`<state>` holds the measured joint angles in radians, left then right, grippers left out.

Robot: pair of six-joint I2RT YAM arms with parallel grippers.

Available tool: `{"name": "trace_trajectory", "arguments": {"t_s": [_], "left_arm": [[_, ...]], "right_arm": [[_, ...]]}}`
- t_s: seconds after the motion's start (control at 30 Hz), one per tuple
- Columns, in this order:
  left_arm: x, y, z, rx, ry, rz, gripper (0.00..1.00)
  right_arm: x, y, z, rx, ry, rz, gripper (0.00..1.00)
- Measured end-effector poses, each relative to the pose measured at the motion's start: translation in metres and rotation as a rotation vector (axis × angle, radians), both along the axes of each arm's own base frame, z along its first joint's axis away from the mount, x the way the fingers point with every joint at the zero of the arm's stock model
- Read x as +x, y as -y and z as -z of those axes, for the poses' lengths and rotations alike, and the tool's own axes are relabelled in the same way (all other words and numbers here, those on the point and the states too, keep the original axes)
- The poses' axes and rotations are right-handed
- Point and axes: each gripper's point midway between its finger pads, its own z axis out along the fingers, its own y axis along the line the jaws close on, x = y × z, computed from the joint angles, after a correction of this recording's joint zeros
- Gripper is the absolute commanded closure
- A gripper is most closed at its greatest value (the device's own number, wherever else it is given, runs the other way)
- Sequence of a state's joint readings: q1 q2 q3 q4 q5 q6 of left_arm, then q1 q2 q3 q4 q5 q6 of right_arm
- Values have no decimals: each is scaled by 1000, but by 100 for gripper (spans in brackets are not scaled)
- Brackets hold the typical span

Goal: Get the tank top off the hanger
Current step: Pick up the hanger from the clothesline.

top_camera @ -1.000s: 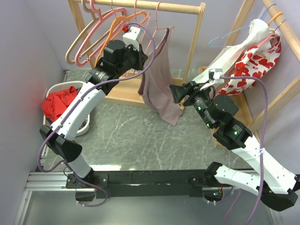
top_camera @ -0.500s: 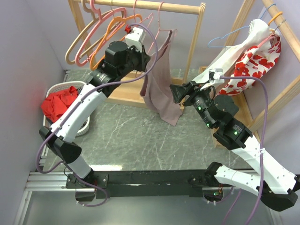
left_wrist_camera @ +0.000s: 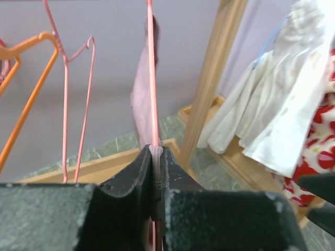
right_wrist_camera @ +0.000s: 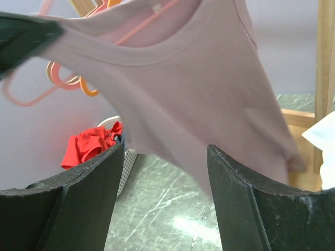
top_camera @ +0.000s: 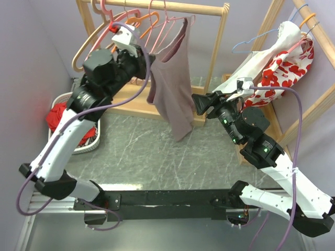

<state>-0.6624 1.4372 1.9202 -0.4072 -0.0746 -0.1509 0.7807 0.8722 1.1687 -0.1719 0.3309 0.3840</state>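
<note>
A mauve tank top (top_camera: 172, 89) hangs from a pink wire hanger (top_camera: 168, 22) on the wooden rail. It is stretched sideways, with one strap still up at the hanger. My left gripper (top_camera: 148, 73) is shut on the other strap at the top's left edge. In the left wrist view the mauve strap (left_wrist_camera: 156, 151) is pinched between the pads of the left gripper (left_wrist_camera: 156, 149), and the pink hanger wire (left_wrist_camera: 152, 78) runs straight up from the pinch. My right gripper (top_camera: 201, 104) stands open just right of the top. From the right wrist the tank top (right_wrist_camera: 199, 89) fills the view beyond the right gripper (right_wrist_camera: 165, 151).
Several bare pink and orange hangers (top_camera: 102, 39) hang left on the rail (top_camera: 199, 8). The rack's wooden post (top_camera: 217, 52) stands to the right of the top. A white basket (top_camera: 90, 146) holds red clothes at left. White and red-heart garments (top_camera: 280, 65) hang on the right rack.
My left arm has swung up and to the left with the strap, pulling the tank top out wide and swinging its hem to the left. The right arm has barely moved.
</note>
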Motion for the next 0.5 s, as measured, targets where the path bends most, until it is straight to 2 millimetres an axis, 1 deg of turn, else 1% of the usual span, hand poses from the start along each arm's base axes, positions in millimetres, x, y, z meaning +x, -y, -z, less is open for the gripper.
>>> {"name": "trace_trajectory", "arguments": {"t_s": [0.13,0.23,0.37,0.43,0.5], "left_arm": [[-25,-14,-16,-21,14,21,99],[-48,-25,-20,-27,-7,44,99],[-84,-42,-15,-33,-50,90,99],[-109,-53,-9,-41,-76,126,99],[-131,-59,-4,-54,-89,170,99]], "right_arm": [[0,3,-1,-3,6,10,27],[1,5,-1,-9,9,21,27],[1,6,-1,-27,16,28,26],[2,6,-1,-36,21,28,25],[4,4,-1,-48,25,26,25]]}}
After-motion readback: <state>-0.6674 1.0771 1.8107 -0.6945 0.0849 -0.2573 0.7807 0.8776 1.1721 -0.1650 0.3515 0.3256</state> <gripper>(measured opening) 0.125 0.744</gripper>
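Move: The left gripper already pinches the last pink hanger, lifted up, with the tank top on it. The tank top's middle hangs some 6 cm to the right, 4 cm ahead and 15 cm below. The clothesline rail to clear lies about 18 cm straight ahead and 8 cm higher; at hand height, the empty pink hanger is 10 cm ahead and 2 cm left, the orange hanger 8 cm ahead and 6 cm left. From the right gripper, the tank top is roughly 11 cm ahead, 8 cm left and 5 cm lower. Keep the left fingers shut on the pink hanger and draw it back from the clothesline, picking up speed, about 13 cm back and 6 cm to the left, rising only a couple of centimetres at first and sinking most of that again. Let the wrist swing about 10 degrees clockwise as the tank top trails along. ##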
